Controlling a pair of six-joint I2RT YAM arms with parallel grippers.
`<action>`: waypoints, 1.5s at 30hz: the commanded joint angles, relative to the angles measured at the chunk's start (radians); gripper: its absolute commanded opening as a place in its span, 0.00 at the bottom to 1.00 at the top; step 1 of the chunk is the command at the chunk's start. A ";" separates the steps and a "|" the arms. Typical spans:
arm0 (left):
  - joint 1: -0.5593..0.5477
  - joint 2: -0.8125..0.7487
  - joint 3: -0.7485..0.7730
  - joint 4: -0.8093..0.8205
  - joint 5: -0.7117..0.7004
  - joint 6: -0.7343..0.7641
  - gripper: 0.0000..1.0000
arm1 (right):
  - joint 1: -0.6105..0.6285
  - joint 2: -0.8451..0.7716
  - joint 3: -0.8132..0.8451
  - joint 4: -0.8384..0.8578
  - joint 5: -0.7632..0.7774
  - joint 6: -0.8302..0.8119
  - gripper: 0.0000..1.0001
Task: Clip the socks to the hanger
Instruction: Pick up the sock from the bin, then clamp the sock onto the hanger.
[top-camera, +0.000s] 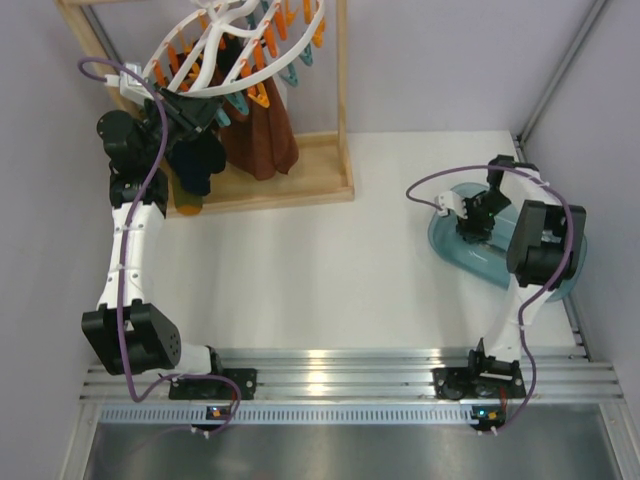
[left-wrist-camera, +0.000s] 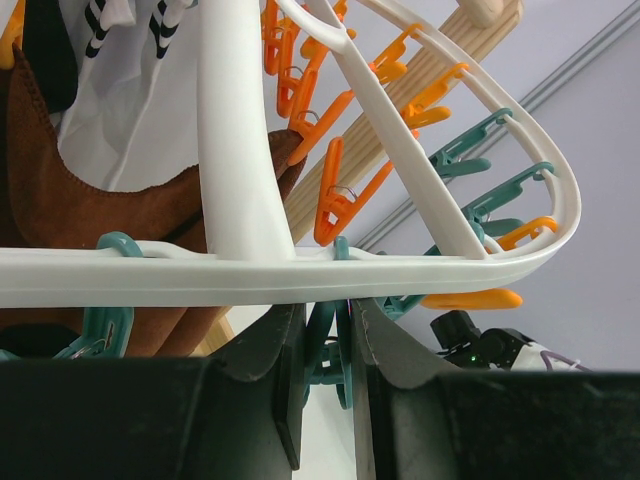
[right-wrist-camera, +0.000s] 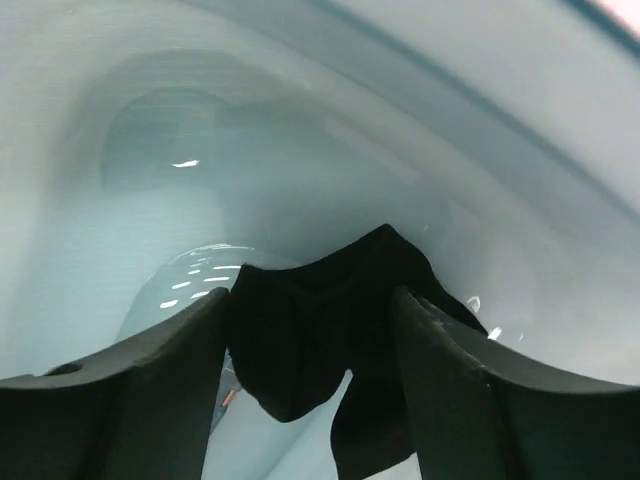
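The white round hanger (top-camera: 212, 48) with orange and teal clips hangs tilted from the wooden frame at the back left. My left gripper (top-camera: 205, 110) is up under its rim (left-wrist-camera: 150, 275), shut on a teal clip (left-wrist-camera: 325, 345) pinched between its fingers (left-wrist-camera: 270, 350). A dark fabric piece (top-camera: 195, 165) hangs just below that gripper. At the right, my right gripper (top-camera: 475, 225) reaches down into a teal basin (top-camera: 450, 245). In the right wrist view a black sock (right-wrist-camera: 300, 350) lies crumpled on the basin floor, and the right gripper (right-wrist-camera: 312, 295) stands open astride it, one finger on each side.
Rust-brown cloths (top-camera: 262, 135) hang under the hanger. The wooden frame (top-camera: 320, 185) has a flat base and uprights at the back left. A grey wall and metal rail run along the right behind the basin. White striped fabric (left-wrist-camera: 130, 90) shows behind the hanger.
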 joint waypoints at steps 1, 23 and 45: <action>0.014 0.005 0.008 0.014 -0.065 0.002 0.00 | 0.009 0.010 0.040 -0.013 0.015 -0.007 0.57; 0.016 -0.006 -0.001 0.043 -0.040 -0.021 0.00 | 0.304 -0.375 0.276 0.398 -0.524 1.039 0.00; 0.018 0.011 -0.005 0.138 0.075 -0.076 0.00 | 0.862 0.025 0.566 1.178 -0.318 1.977 0.00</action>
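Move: The right hand is already down in the bin, wide open, with the black sock between its fingers: the sock's middle is straight ahead within about 1 cm and 1 cm below. The grey strip on the bin floor lies roughly 6 cm back and 5 cm right of that hand, 3 cm below. For the left hand, still at the hanger's clip, the sock lies some 59 cm right, 4 cm back and 43 cm below. Right fingers pinch the sock, lift it 30 cm and carry it about 50 cm left towards the hanger. ##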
